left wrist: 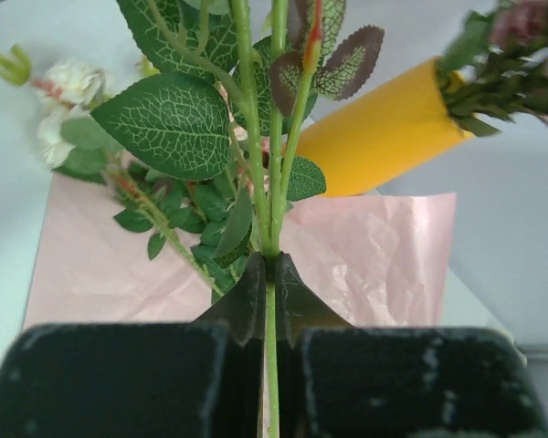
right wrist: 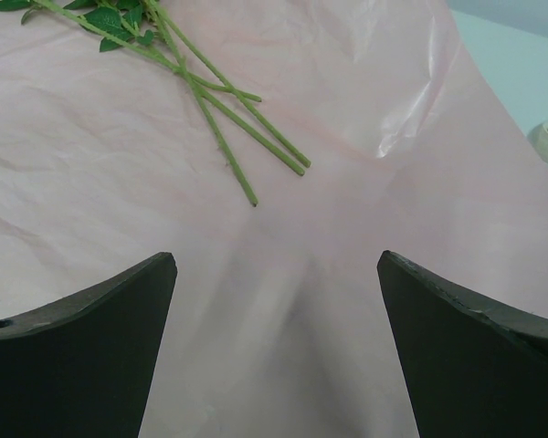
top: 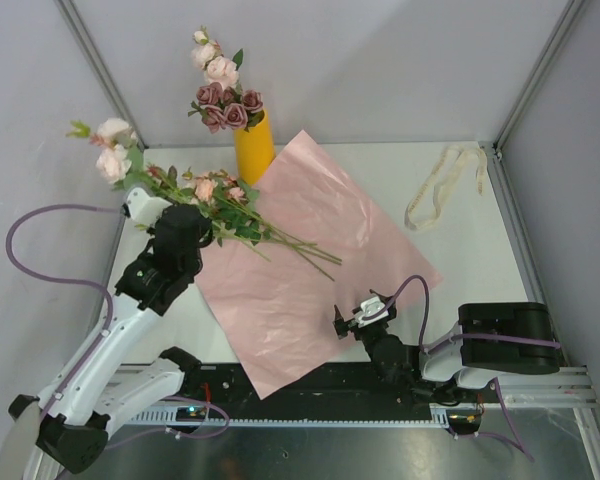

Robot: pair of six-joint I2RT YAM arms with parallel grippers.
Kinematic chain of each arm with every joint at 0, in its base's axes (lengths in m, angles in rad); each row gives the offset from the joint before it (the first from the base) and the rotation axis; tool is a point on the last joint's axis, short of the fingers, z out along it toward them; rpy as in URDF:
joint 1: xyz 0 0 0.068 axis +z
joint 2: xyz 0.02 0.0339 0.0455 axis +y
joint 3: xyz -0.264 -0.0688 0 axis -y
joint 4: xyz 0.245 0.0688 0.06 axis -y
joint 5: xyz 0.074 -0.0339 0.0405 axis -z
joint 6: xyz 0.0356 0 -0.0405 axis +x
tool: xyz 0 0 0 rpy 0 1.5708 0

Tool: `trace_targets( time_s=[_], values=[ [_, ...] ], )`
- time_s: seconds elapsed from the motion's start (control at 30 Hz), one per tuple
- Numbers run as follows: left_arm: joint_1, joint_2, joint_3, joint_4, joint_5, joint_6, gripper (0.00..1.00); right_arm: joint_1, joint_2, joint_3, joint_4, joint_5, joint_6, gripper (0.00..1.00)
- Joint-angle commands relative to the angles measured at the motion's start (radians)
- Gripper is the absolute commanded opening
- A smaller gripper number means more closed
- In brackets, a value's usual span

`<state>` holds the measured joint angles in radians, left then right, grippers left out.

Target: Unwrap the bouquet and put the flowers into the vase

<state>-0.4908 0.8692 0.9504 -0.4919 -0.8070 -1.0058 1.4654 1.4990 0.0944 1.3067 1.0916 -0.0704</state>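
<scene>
The bouquet lies unwrapped: its pink paper (top: 320, 270) is spread flat on the table, with a few leafy flowers (top: 242, 218) across its far left corner. The yellow vase (top: 253, 148) stands behind the paper and holds mauve and pink roses (top: 224, 105). My left gripper (top: 193, 228) is shut on a thin green stem (left wrist: 272, 228) of a flower whose cream-pink blooms (top: 113, 150) point far left. In the left wrist view the vase (left wrist: 384, 132) shows up right. My right gripper (top: 358, 318) hovers open over the paper (right wrist: 283, 237), short of the stem ends (right wrist: 256, 146).
A cream ribbon (top: 442, 185) lies loose at the table's far right. Grey enclosure walls with metal posts close in the table on three sides. A purple cable (top: 50, 240) loops out left of the left arm.
</scene>
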Motion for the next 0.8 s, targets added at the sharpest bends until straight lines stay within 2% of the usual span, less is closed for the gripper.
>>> trace_targets(
  time_s=[0.0,0.17,0.3,0.37,0.43,0.57,0.7,0.77],
  values=[
    [-0.006,-0.027,0.067,0.256,0.125,0.410,0.00,0.009,-0.009,-0.003,0.164,0.024,0.021,0.99],
    [-0.006,0.029,0.126,0.539,0.416,0.680,0.00,0.009,0.000,0.004,0.163,0.015,0.028,0.99],
    [-0.007,0.166,0.278,0.616,0.596,0.910,0.00,0.011,-0.021,0.002,0.158,0.050,0.050,0.99],
    [-0.008,0.229,0.342,0.653,0.643,1.001,0.00,0.009,-0.054,0.000,0.132,0.040,0.073,0.99],
    [-0.008,0.288,0.384,0.729,0.652,1.062,0.00,-0.008,-0.088,0.011,0.048,0.000,0.122,0.99],
    [-0.006,0.425,0.489,0.856,0.672,1.174,0.00,-0.097,-0.168,0.064,-0.227,-0.143,0.293,0.99],
    [0.020,0.560,0.608,0.921,0.728,1.223,0.00,-0.245,-0.295,0.156,-0.577,-0.364,0.526,0.99],
    [0.038,0.615,0.649,0.957,0.777,1.229,0.00,-0.332,-0.338,0.181,-0.684,-0.470,0.589,0.99]
  ],
)
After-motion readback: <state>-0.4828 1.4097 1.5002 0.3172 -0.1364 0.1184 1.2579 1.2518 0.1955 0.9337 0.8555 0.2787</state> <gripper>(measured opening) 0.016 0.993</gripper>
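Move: My left hand already grips a flower stem, about 27 cm above the table. The yellow vase, with some flowers in it, stands about 18 cm ahead and 11 cm to the right, its middle some 14 cm lower. The remaining flowers lie about 9 cm ahead, 10 cm right and 25 cm below, on pink paper centred level with this hand, some 20 cm right. From my right hand the vase is about 30 cm ahead and 20 cm left, its middle 6 cm higher. Keeping the stem pinched, I swing my left hand up some 23 cm, rightward and, increasingly, forward towards the vase. On the way I roll the wrist left side up, tip the fingers upward and turn clockwise, standing the slanting flower upright. Late on, my open, empty right hand rises and eases forward about 3 cm, drifting left. ##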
